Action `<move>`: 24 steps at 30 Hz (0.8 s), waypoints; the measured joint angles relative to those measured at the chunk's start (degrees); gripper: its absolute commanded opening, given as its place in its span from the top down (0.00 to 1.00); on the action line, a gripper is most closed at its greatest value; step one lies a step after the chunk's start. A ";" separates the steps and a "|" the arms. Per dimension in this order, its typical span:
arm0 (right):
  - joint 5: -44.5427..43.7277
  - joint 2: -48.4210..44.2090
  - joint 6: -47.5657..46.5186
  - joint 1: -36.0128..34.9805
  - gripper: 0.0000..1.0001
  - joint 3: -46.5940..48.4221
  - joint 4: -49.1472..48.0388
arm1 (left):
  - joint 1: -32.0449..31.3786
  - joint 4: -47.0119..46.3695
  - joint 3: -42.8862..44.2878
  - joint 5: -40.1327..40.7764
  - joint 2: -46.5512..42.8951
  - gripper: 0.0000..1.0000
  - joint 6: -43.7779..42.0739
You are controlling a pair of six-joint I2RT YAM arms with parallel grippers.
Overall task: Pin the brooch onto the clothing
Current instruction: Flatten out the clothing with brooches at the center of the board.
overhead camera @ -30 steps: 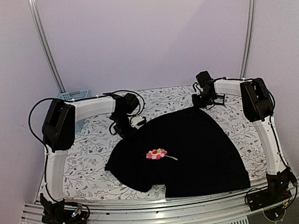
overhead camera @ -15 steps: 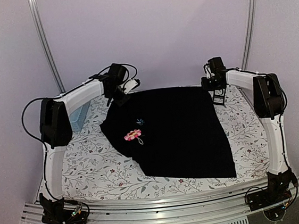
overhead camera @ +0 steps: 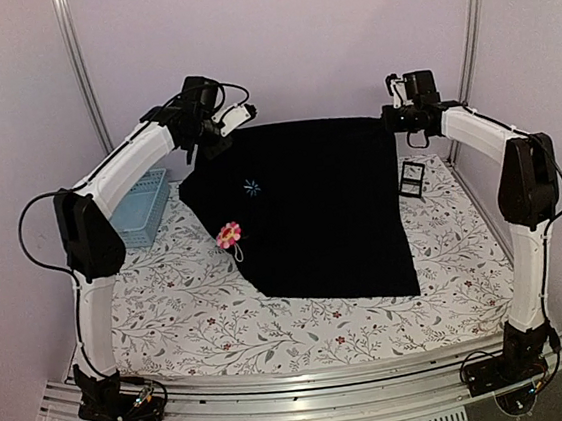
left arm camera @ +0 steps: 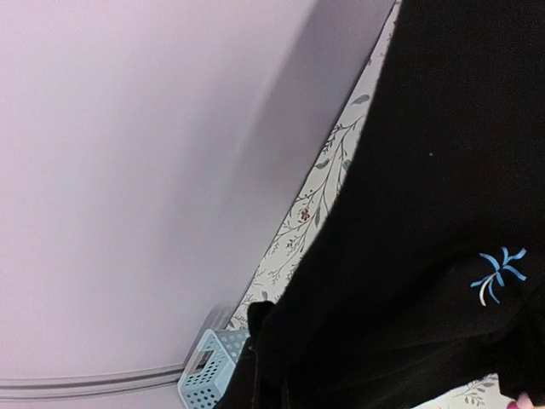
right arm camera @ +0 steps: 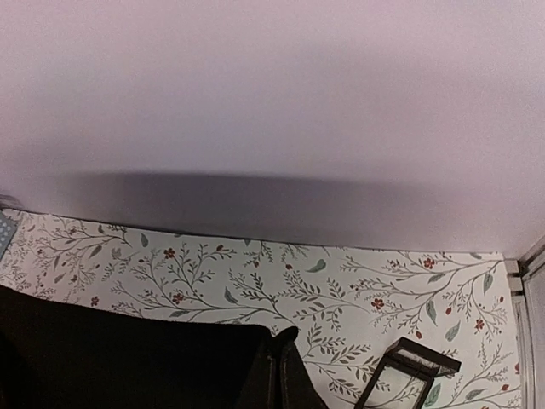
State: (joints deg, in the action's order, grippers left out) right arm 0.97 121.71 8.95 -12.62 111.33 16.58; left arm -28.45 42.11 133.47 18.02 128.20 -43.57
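The clothing (overhead camera: 321,211), a black shirt, hangs stretched between both grippers, its lower edge resting on the table. My left gripper (overhead camera: 209,141) is shut on its upper left corner and my right gripper (overhead camera: 393,118) on its upper right corner. The brooch (overhead camera: 228,235), pink petals round a yellowish centre, sits on the shirt near its left edge, below the blue star emblem (overhead camera: 251,186). The left wrist view shows the black fabric (left arm camera: 426,213), the emblem (left arm camera: 500,274) and my dark left gripper (left arm camera: 260,341) closed in the cloth. The right wrist view shows my right gripper (right arm camera: 279,345) pinching the shirt's edge (right arm camera: 128,358).
A small black stand (overhead camera: 412,177) stands on the floral tablecloth just right of the shirt, also in the right wrist view as the stand (right arm camera: 409,371). A light-blue basket (overhead camera: 143,207) sits at the back left, the same basket (left arm camera: 209,379) in the left wrist view. The back wall is close behind both grippers.
Both arms have risen and drawn back, lifting the shirt's top edge off the table. The shirt now hangs spread, the brooch rising with it, and the stand is uncovered.
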 measured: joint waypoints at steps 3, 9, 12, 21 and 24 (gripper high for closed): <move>2.43 -7.08 -1.86 -1.97 1.00 -1.27 -0.96 | -0.20 4.07 -1.53 -1.36 -6.05 1.00 -0.35; 6.21 -23.28 -3.69 -10.36 1.00 -11.63 -5.22 | -0.31 10.32 -12.28 -7.39 -21.05 0.88 1.95; 7.89 -28.20 -3.48 -13.60 1.00 -16.92 -6.47 | -0.31 12.17 -22.64 -10.99 -26.88 0.76 2.51; 9.53 -29.33 -1.29 -13.73 1.00 -21.09 -6.32 | -0.11 14.14 -30.91 -14.91 -20.26 0.29 3.39; 9.60 -29.33 -1.14 -13.73 1.00 -21.09 -6.49 | 0.35 14.03 -30.12 -15.19 -19.26 0.23 3.17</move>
State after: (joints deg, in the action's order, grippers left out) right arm 10.57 92.38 7.81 -26.35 90.24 10.09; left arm -28.10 56.14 103.35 2.83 108.95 -40.40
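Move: Both hands hold the far edge of the clothing up off the table. The centre of the board lies about 20 cm back, 20 cm right and 26 cm below the left hand, and some 25 cm back, 30 cm left and 24 cm below the right. The flower brooch hangs roughly 17 cm back of the left hand, level sideways and 18 cm below; the basket is about 30 cm left, 3 cm back and 22 cm below it. From the right hand, the black frame stands straight below by 22 cm and 9 cm right. The left fingers open wide and let go of the clothing's far left corner after that hand has swung back about 15 cm, first rising and then sinking below its starting height, tipping down nearly 30 degrees. The right hand stays shut on its corner, sweeping back, up and left some 15 cm each way towards over the board's middle, turning counter-clockwise, then settling slightly and holding still. ##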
